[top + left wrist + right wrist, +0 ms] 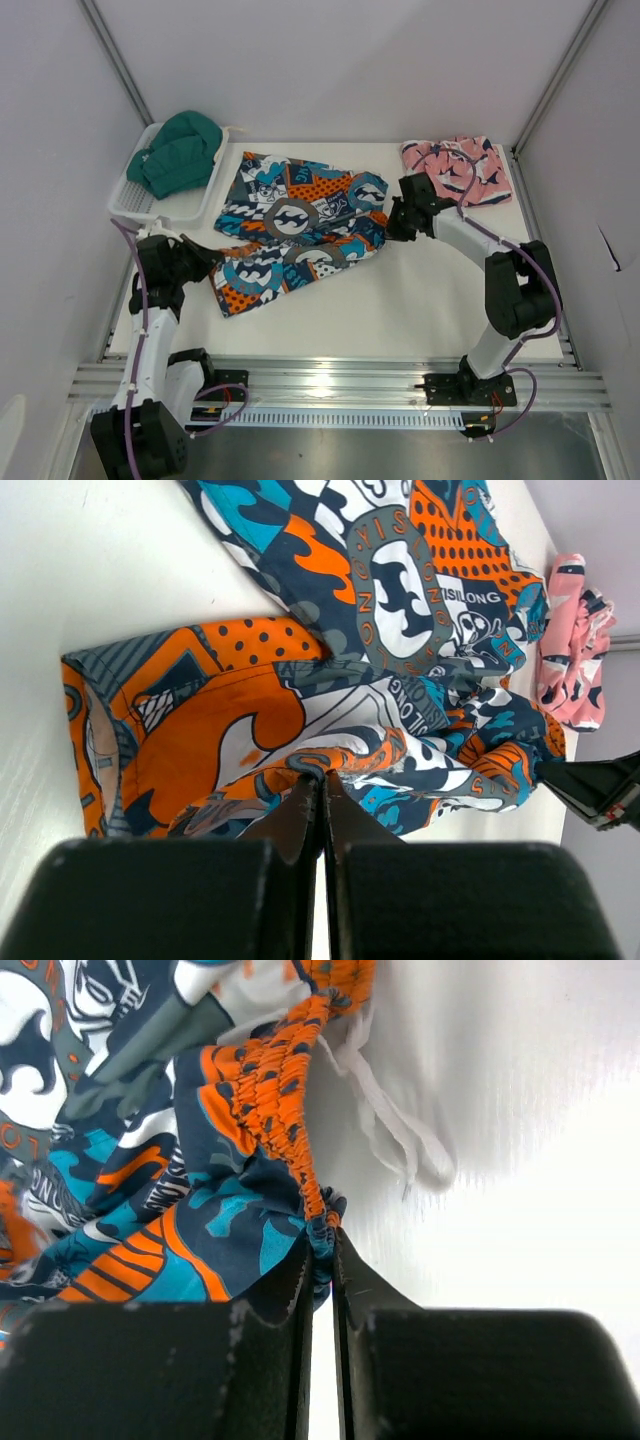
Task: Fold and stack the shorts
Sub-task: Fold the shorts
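Observation:
The patchwork shorts (295, 225) in teal, orange and navy lie spread across the middle of the white table. My left gripper (207, 268) is shut on a fold of their hem (322, 765) at the left end. At the right end my right gripper (392, 222) is shut on the gathered orange waistband (325, 1228), and a white drawstring (395, 1130) trails beside it. The pink shark-print shorts (460, 168) lie folded at the back right, also visible in the left wrist view as pink shorts (572, 645).
A white basket (135, 195) at the back left holds green garments (180, 150). Metal rails (330, 385) run along the near table edge. Grey walls close in on both sides.

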Controlling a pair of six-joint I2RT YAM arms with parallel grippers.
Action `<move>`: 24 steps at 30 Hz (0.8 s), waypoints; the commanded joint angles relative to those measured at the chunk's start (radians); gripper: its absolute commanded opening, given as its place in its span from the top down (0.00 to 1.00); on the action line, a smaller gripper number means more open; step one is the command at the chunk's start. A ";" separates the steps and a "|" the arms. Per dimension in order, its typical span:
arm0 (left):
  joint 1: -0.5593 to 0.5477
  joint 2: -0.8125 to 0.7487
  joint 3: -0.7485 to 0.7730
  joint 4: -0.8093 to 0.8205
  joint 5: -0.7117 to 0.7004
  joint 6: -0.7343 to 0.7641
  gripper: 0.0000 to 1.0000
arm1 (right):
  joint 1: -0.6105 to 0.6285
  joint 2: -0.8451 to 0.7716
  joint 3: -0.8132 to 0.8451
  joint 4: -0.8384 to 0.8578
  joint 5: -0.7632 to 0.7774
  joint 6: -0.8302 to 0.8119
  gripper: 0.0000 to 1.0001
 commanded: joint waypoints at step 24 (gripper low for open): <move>0.012 0.005 0.036 0.100 -0.040 0.027 1.00 | 0.033 -0.109 0.001 -0.107 -0.094 -0.072 0.34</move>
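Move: The right hand is shut on the shorts' near waistband corner; the bare spot where that corner is to be laid is about 5 cm back, 1 cm to the right and some 6 cm below. The pink shorts lie roughly 14 cm ahead and 15 cm right of this hand, the shorts' flat far half about 7 cm ahead and 21 cm left. The left hand keeps the leg hem raised; from it the waistband corner is around 38 cm right, 3 cm ahead and 6 cm lower. Letting go of the waistband corner, the right fingers open wide while the hand, after a small lift, dips about 5 cm and draws back as far, its wrist swinging some 35 degrees to bring the fingertips under it. It then rises straight up to its starting height, the wrist mostly swinging back. The left hand keeps its pinch on the leg hem, creeping about 1 cm forward. ##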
